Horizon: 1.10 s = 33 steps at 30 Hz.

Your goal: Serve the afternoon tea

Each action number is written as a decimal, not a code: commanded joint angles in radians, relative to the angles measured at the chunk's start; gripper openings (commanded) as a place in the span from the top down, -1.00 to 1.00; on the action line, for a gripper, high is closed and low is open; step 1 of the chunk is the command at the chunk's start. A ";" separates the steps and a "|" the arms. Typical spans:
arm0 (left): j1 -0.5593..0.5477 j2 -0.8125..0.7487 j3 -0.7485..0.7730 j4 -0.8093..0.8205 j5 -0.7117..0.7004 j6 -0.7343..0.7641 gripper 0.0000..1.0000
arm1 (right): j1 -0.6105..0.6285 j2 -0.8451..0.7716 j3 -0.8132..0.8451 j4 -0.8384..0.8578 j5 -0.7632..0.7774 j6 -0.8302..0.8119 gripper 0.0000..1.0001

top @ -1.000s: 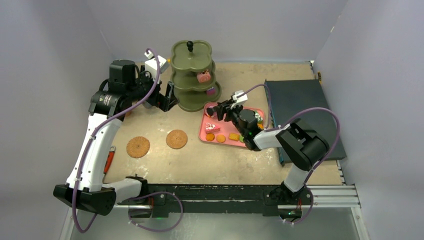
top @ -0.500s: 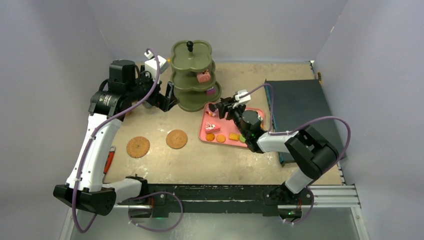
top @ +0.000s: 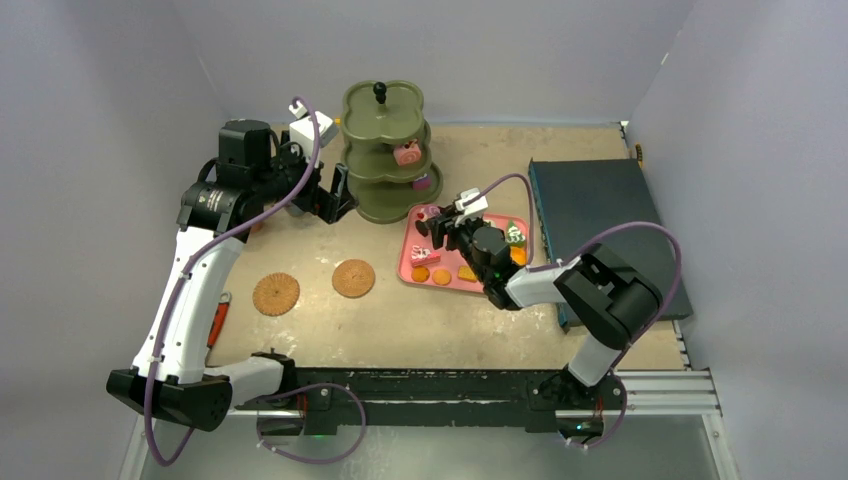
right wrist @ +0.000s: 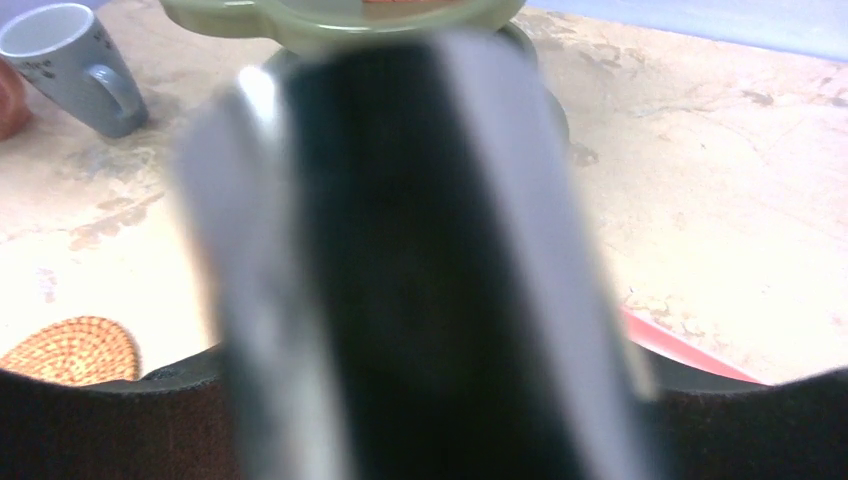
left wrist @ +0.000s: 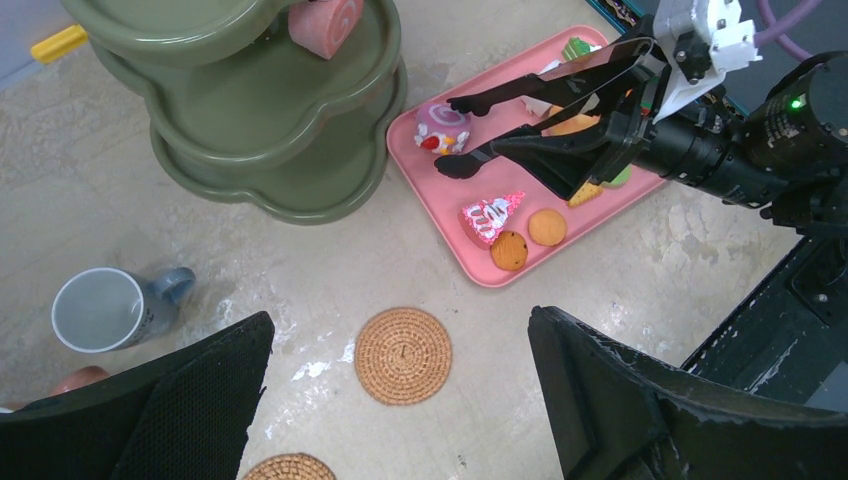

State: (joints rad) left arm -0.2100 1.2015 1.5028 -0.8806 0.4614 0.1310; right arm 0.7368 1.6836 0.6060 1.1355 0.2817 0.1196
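The olive three-tier stand (top: 385,150) (left wrist: 280,130) carries a pink roll pastry (top: 407,154) (left wrist: 325,22) on its middle tier. My right gripper (top: 466,234) (left wrist: 650,110) (right wrist: 420,400) is shut on black tongs (left wrist: 560,85) (right wrist: 420,250). The tongs' open tips hang over a pink swirl pastry (left wrist: 443,125) at the far-left corner of the pink tray (top: 407,258) (left wrist: 440,190). A pink slice (left wrist: 490,217), two orange cookies (left wrist: 510,250) and a green pastry (top: 515,235) also lie on that tray. My left gripper (top: 335,200) (left wrist: 400,330) stands open left of the stand, above a coaster (top: 353,278) (left wrist: 403,355).
A second coaster (top: 276,294) lies further left. A grey-blue cup (left wrist: 105,310) (right wrist: 70,60) and a terracotta cup (left wrist: 70,380) stand near the stand's left side. A dark flat box (top: 600,220) fills the right side. A red-handled tool (top: 218,320) lies under the left arm.
The right wrist has shifted a little toward the near side over the tray with the tongs, uncovering the green pastry. The left arm has not moved.
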 commanded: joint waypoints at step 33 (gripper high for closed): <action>0.004 -0.025 0.025 0.022 0.005 0.004 -0.99 | 0.000 0.022 0.177 0.016 -0.011 -0.013 0.33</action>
State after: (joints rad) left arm -0.2100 1.1980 1.5028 -0.8806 0.4603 0.1318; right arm 0.7341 1.6890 0.6952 1.1168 0.2928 0.1101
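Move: The right hand, gripping the tongs, has the open tips straddling the pink swirl cake, some 5 cm left of that hand, about 1 cm ahead and 11 cm below. The green stand's bottom tier is about 7 cm ahead and 11 cm left; the purple cake on it lies 8 ahead and 6 left, the pink-and-white slice 6 back and 5 left, all similarly low. From the idle left hand, the swirl cake is roughly 9 cm ahead, 18 right and 28 below. The tong tips close on the swirl cake from both sides and pinch it: the right hand first sinks about 2 cm with a slight forward shift, stays low while its fingers squeeze the tongs narrower, then rises about 5 cm with the grip kept, starting to drift forward and left towards the stand as it climbs. ##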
